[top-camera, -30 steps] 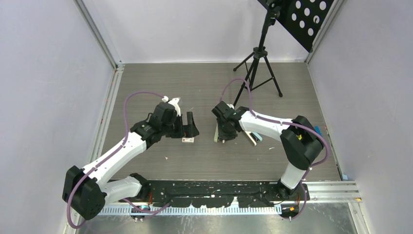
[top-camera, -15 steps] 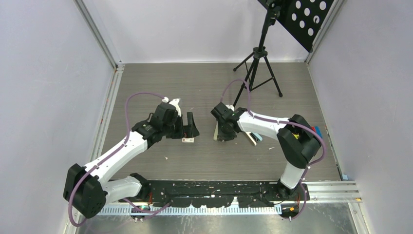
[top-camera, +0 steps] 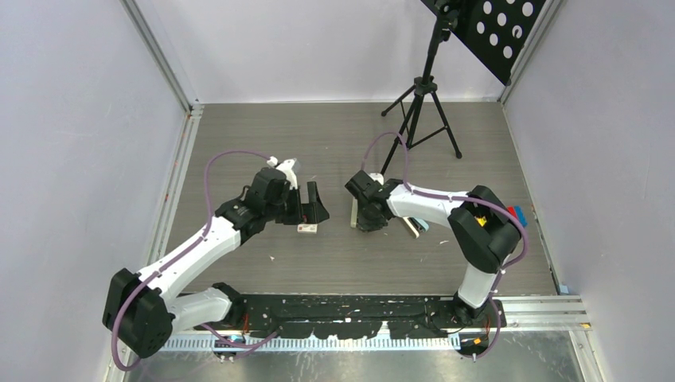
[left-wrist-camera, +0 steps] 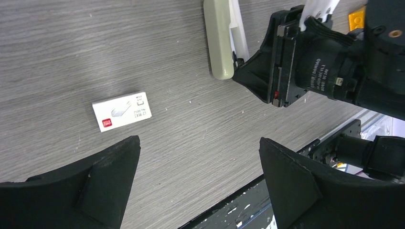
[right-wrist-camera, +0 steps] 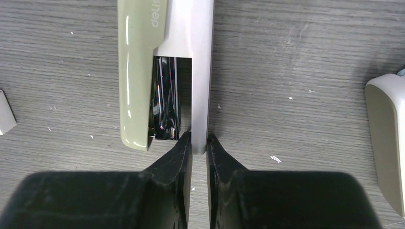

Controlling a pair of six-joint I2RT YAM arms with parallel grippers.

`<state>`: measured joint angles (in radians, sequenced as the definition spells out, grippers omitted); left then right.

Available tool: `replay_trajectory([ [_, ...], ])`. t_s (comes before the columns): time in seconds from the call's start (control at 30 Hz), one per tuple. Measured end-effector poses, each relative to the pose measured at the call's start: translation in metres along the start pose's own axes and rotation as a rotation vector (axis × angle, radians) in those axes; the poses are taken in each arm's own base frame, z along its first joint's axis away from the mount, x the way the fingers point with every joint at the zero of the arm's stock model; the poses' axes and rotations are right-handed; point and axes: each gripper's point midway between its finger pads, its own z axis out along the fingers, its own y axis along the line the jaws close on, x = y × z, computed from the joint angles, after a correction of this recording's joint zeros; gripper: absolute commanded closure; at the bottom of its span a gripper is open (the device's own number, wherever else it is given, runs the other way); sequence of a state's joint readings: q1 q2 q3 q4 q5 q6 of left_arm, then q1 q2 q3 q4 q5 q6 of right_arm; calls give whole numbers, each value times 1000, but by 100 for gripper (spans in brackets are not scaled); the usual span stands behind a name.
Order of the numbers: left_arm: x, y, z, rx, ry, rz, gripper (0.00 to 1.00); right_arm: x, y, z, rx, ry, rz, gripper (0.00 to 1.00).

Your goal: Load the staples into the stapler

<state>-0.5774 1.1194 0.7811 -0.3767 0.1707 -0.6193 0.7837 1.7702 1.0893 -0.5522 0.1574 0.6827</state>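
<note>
The stapler (right-wrist-camera: 136, 71) lies on its side: pale green top, grey base (right-wrist-camera: 200, 71), shiny metal magazine showing between them. My right gripper (right-wrist-camera: 199, 143) is shut on the near end of the grey base, a fingertip pressed to each side. From above, this stapler (top-camera: 353, 213) is mid-table under the right gripper (top-camera: 364, 216). The staples (left-wrist-camera: 122, 111), a small flat white box with a red mark, lie on the table left of it. My left gripper (left-wrist-camera: 198, 140) hovers wide open beside the box, holding nothing. The staples (top-camera: 307, 229) sit just in front of the left gripper (top-camera: 312, 205).
A second pale stapler (top-camera: 414, 226) lies right of the right gripper, also at the edge of the right wrist view (right-wrist-camera: 387, 138). A black tripod (top-camera: 420, 111) stands at the back. Small blue and red items (top-camera: 517, 213) lie near the right wall.
The right gripper's jaws have narrowed onto the stapler's grey base, and that arm has shifted slightly left. The left arm and the staples box have not moved.
</note>
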Motion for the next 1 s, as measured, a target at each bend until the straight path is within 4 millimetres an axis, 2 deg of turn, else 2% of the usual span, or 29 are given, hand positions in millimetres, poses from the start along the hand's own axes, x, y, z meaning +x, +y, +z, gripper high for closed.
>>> replay_trajectory([
  [0.23, -12, -9, -6, 52, -45, 108, 0, 5, 1, -10, -44, 12, -47, 100],
  [0.3, -17, -13, -11, 64, -46, 180, 0, 4, 2, -18, -70, 24, -66, 100],
  [0.4, -37, -26, -23, 98, -85, 322, 0, 1, 4, -36, -150, 50, -63, 100],
  [0.5, -59, -40, -34, 128, -151, 491, 0, -12, 3, -57, -261, 63, -2, 100],
  [0.57, -64, -44, -38, 142, -186, 606, 0, -22, -2, -67, -320, 65, 43, 100],
  [0.67, -60, -46, -40, 183, -221, 820, 0, -32, -8, -77, -399, 84, 96, 100],
  [0.8, -38, -48, -34, 294, -234, 1152, 0, -23, -1, -87, -473, 146, 80, 100],
  [1.0, -26, -67, -22, 404, -264, 1415, 0, -16, 9, -105, -541, 198, 34, 100],
])
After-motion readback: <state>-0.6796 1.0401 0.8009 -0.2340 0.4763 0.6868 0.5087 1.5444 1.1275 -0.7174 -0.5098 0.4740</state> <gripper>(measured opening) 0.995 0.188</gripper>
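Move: The right hand already pinches the front end of the green-and-white stapler, whose middle lies about 5 cm ahead and 2 cm left of it at fingertip height. The staples box lies some 15 cm to its left and level with it; the blue stapler is about 11 cm to its right and 1 cm ahead. From the open left hand, the held stapler is about 5 cm ahead, 10 cm right and 12 cm below. The right hand lifts the pinched stapler about 10 cm, tilting it; the left rises 6 cm, swivelling clockwise. ##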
